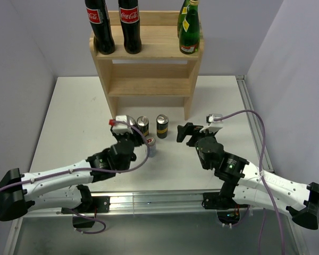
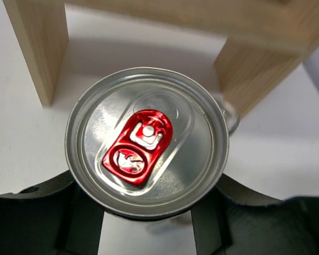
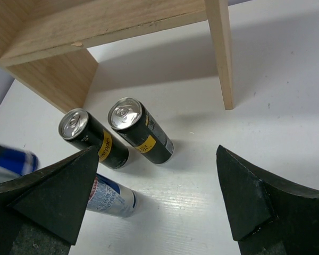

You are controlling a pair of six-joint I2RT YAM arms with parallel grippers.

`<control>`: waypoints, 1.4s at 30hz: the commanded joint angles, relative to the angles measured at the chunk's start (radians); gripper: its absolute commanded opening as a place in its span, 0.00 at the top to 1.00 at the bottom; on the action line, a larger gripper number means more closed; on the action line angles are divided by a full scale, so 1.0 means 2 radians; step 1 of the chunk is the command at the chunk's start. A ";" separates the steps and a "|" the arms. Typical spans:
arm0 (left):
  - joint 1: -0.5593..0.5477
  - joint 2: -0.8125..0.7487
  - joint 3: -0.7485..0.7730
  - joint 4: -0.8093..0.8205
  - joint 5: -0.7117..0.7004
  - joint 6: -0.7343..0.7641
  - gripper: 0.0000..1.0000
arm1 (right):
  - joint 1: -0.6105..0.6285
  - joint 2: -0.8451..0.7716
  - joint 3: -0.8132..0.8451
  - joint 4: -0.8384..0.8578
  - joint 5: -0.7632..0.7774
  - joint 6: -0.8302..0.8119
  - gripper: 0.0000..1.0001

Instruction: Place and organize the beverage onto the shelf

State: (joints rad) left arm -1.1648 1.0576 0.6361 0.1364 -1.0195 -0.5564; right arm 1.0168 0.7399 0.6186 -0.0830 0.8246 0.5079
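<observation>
The light wooden shelf stands at the back of the table; its side panels show in the left wrist view and the right wrist view. My left gripper is shut on a silver can with a red tab, in front of the shelf's open bottom tier. Two black cans with yellow labels stand upright on the table, also in the right wrist view. A silver-blue can stands nearer me. My right gripper is open and empty, right of the cans.
Two Coca-Cola bottles and green bottles stand on the shelf's top tier. Grey walls close in the table on both sides. A metal rail runs along the table's right edge.
</observation>
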 commanded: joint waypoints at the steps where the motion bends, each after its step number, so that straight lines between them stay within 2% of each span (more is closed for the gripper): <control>1: 0.038 -0.017 0.057 0.052 0.027 0.113 1.00 | 0.002 0.007 0.008 0.027 -0.006 -0.003 0.02; 10: 0.179 0.069 0.182 0.081 0.132 0.184 1.00 | 0.002 -0.007 0.007 0.018 0.000 -0.003 0.02; 17: 0.241 0.134 0.257 0.091 0.181 0.215 1.00 | 0.002 -0.019 0.000 0.012 0.004 0.001 0.02; 22: 0.292 0.169 0.282 0.092 0.216 0.207 1.00 | 0.002 -0.019 -0.005 0.010 0.005 0.003 0.02; 30: 0.340 0.207 0.302 0.101 0.242 0.181 1.00 | 0.002 -0.015 -0.009 0.008 0.003 0.008 0.02; 39: 0.348 0.234 0.306 0.117 0.245 0.173 0.99 | 0.002 -0.004 -0.008 0.012 0.000 0.011 0.02; 40: 0.349 0.234 0.306 0.117 0.244 0.172 0.96 | 0.002 -0.004 -0.009 0.013 -0.001 0.011 0.02; 42: 0.349 0.234 0.303 0.120 0.240 0.172 0.82 | 0.002 -0.003 -0.009 0.013 -0.001 0.011 0.02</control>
State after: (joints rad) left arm -0.4706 1.5364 1.1900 0.2657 -0.5461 -0.1925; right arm 1.0168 0.7330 0.6121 -0.0746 0.8032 0.5091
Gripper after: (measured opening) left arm 0.588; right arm 0.980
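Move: My left hand already holds a silver can in the air. It is bound for the left end of the middle shelf, about 24 cm ahead and 8 cm left, with the board roughly 2 cm lower. Some 15 cm below my hand, the left black can stands 11 cm ahead and 3 right, the right black can 12 ahead and 11 right, the other silver can 2 ahead and 6 right. From my right hand, that shelf end is some 24 cm ahead, 35 left and 5 lower. Keeping my grip on the silver can, I swing my left hand up and forward to the middle shelf's left end, about 22 cm forward and 8 cm left. It climbs roughly 10 cm, mostly early, then eases down about 2 cm and slows beside the left side panel, my wrist turning some 10 degrees counter-clockwise and rolling its left side up about as much. ##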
